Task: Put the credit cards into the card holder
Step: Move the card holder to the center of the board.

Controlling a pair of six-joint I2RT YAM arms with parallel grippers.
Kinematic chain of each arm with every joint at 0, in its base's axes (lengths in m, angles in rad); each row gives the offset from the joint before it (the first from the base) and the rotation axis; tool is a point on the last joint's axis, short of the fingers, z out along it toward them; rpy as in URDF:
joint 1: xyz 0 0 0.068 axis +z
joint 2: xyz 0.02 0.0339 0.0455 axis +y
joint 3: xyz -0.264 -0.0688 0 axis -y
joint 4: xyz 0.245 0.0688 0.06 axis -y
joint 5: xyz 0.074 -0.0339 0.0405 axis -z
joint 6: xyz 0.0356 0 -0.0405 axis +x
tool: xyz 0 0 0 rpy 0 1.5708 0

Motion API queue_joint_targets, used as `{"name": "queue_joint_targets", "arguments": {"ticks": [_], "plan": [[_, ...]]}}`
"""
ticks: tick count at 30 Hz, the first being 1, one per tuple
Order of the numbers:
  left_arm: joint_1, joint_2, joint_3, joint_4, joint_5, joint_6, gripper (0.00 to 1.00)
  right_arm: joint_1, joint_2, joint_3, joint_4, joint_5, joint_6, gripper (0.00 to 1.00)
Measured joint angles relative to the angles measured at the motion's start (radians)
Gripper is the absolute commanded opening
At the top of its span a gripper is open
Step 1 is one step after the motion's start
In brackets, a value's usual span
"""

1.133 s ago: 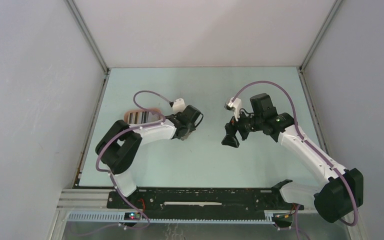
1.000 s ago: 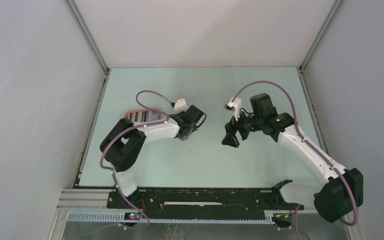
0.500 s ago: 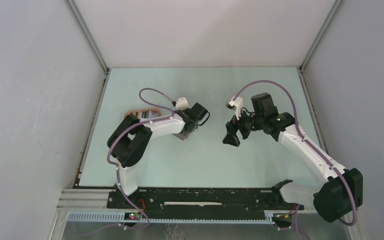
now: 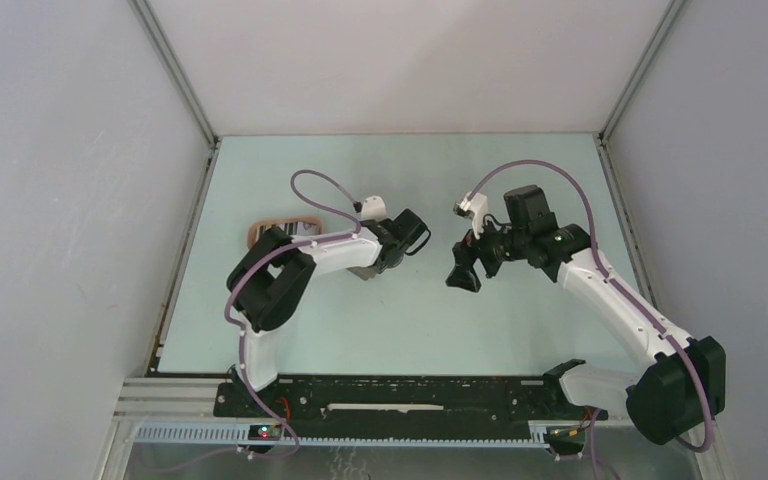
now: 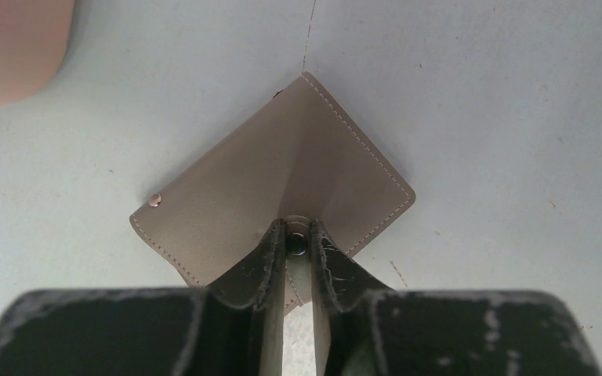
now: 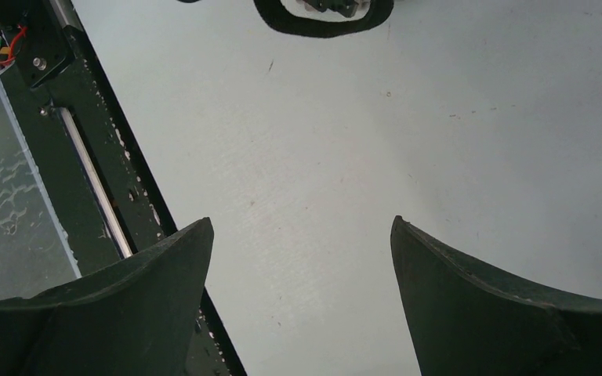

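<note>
The salmon-pink card holder (image 4: 256, 232) sits at the left of the table with cards (image 4: 286, 230) in it; they show as dark and light stripes. Its rim shows at the top left of the left wrist view (image 5: 16, 47). My left gripper (image 4: 380, 258) (image 5: 298, 235) is shut on the folded edge of the grey wallet (image 5: 282, 172) by its snap button; the wallet (image 4: 363, 272) lies flat on the table. My right gripper (image 4: 460, 272) (image 6: 302, 223) is open and empty above bare table, right of the wallet. No loose cards show on the table.
The black base rail (image 6: 94, 188) runs along the table's near edge. Grey walls enclose the table on the left, back and right. The left arm's purple cable (image 4: 320, 190) loops above the card holder.
My left gripper has closed on the wallet where it lay. The right arm has barely moved.
</note>
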Motion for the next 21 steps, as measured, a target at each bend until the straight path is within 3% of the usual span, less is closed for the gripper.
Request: {"name": "queue_joint_targets", "arguments": {"ticks": [13,21], "plan": [[-0.071,-0.035,0.008,-0.045,-0.019,0.061,0.05,-0.042,0.006,0.000,0.000,-0.047,0.011,0.92],[-0.136,-0.158,-0.062,0.068,0.029,0.206,0.28,-0.097,0.022,0.000,0.000,-0.109,0.032,0.92]]}}
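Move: The card holder is already between the left fingertips, pinched by its snap edge; its middle is about 2 cm ahead and 2 cm to the left of them, at their height. The board's centre lies some 6 cm to the hand's right and 4 cm farther out, and the card tray about 23 cm to its left and 7 cm ahead. From the right hand, the holder is roughly 21 cm left, 12 cm ahead and 15 cm below. The card holder stays pinched at its snap edge as the left hand first draws it back a centimetre or so, nearly level, then lifts it and swings it right, away from the card tray. In all the hand goes about 4.5 cm up, as far to the right and a little less back, the wrist turning some 15 degrees clockwise. ##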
